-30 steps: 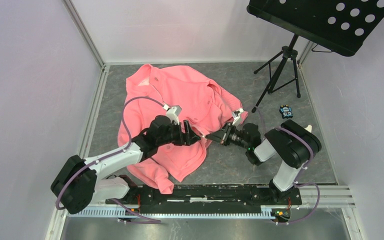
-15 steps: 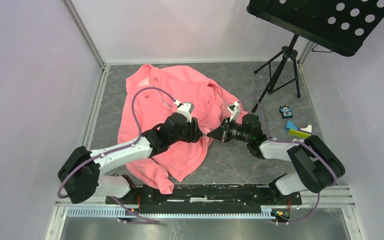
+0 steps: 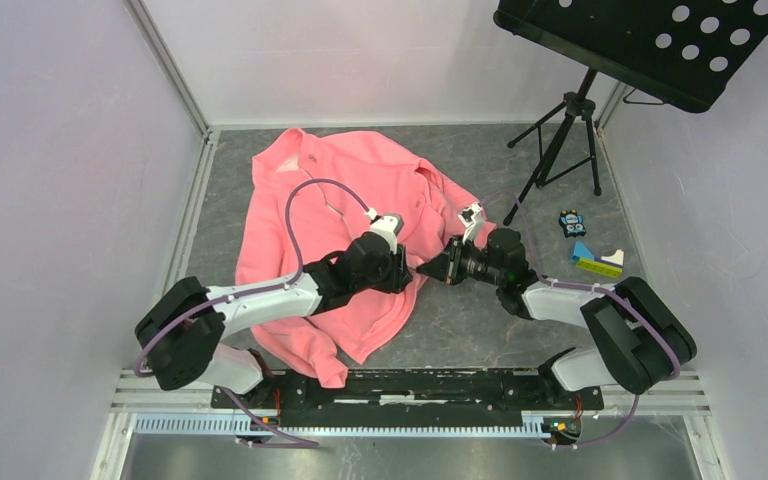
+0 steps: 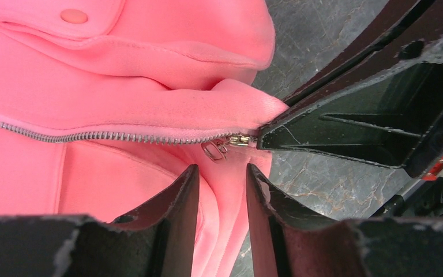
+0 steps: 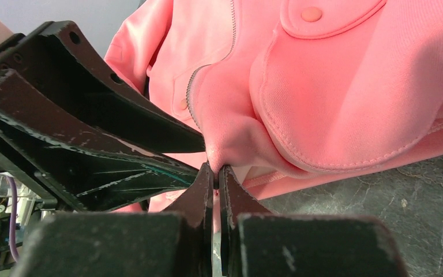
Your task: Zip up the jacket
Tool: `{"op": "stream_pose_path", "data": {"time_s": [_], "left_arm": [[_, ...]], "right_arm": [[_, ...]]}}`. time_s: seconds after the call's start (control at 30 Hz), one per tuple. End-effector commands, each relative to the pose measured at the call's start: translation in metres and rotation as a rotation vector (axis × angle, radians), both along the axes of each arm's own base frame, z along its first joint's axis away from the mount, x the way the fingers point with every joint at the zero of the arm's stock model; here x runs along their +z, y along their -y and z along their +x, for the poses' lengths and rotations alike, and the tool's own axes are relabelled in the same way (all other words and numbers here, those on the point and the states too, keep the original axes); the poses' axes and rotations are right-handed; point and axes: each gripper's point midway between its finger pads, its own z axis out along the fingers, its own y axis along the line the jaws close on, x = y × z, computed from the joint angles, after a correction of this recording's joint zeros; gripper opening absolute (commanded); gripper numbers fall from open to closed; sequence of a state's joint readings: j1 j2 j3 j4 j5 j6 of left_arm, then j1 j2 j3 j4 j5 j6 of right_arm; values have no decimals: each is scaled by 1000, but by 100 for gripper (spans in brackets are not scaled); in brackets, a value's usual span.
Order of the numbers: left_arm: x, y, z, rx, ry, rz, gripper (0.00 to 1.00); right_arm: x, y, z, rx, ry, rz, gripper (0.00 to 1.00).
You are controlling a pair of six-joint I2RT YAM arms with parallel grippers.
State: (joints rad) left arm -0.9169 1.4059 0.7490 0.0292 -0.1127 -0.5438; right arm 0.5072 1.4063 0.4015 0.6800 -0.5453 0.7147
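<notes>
The coral-pink jacket (image 3: pixel 340 195) lies spread on the grey floor. My right gripper (image 5: pixel 214 170) is shut on the jacket's bottom hem, right at the lower end of the pale zipper (image 4: pixel 92 136), and lifts the fabric into a small peak. In the left wrist view the right gripper's fingers (image 4: pixel 346 130) meet the hem beside the metal zipper slider and pull tab (image 4: pixel 222 148). My left gripper (image 4: pixel 220 173) is open, its fingertips just short of the pull tab, with pink fabric below the gap. In the top view the left gripper (image 3: pixel 407 272) and the right gripper (image 3: pixel 428 270) almost touch.
A black music stand on a tripod (image 3: pixel 560 140) stands at the back right. A small dark toy (image 3: pixel 572 222) and a blue and yellow box (image 3: pixel 597 260) lie on the floor behind the right forearm. White walls close in the floor on three sides.
My left gripper has moved right along the jacket's front up to the right gripper. The right gripper has barely moved, still holding the hem.
</notes>
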Motion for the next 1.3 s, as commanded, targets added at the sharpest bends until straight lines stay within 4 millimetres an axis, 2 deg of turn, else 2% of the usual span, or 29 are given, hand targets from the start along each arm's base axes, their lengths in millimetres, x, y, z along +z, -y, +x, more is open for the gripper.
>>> {"op": "stream_pose_path", "data": {"time_s": [0.0,0.33,0.47,0.73,0.8,0.87,0.93,1.13,1.2,1.27], "left_arm": [[13,14,12,3,53,-25,41],[5,21,17,-36,75,26,46],[4,18,24,-54,128,80,44],[2,7,36,-48,191,184,9],[2,6,37,-46,209,209,3],[0,3,37,-40,222,240,2],[-5,-4,39,-10,220,299,2],[-26,-50,48,201,160,524,2],[-28,-59,48,241,150,550,2],[-29,-58,48,232,149,554,2]], "right_arm": [[15,1,2,-7,49,41,0],[16,0,-1,3,48,50,0],[16,0,-2,8,49,52,0],[17,0,-4,12,49,50,0],[13,2,-4,8,47,33,0],[11,5,-5,4,44,18,0],[5,9,-6,-10,39,-19,0],[-15,43,-11,-140,38,-165,0],[-21,56,-13,-193,31,-198,0],[-27,64,-15,-221,24,-214,0]]}}
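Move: The zip pull hangs just off the left hand's half-open fingertips, about 2 cm ahead, 1 cm to the right and 2 cm below. The hem corner that the right fingers still pinch is roughly 1 cm ahead and 4 cm right of the left hand, 1 cm lower, and the pocket-flap button is some 13 cm straight ahead and 3 cm lower. From the right hand, the zip pull is about 2 cm left, 1 cm ahead and 1 cm lower. The left hand sinks a little under 2 cm, eases about 2 cm forward to the zip pull and shuts its half-open fingers on it, then draws it forward and left towards the collar, dipping slightly, as the wrist rolls some 20 degrees with the hand's left side rising. The right hand keeps its pinch on the hem corner almost still until the left has closed, then pulls away to the right by about 3.5 cm and a little back, against the left hand's pull. ##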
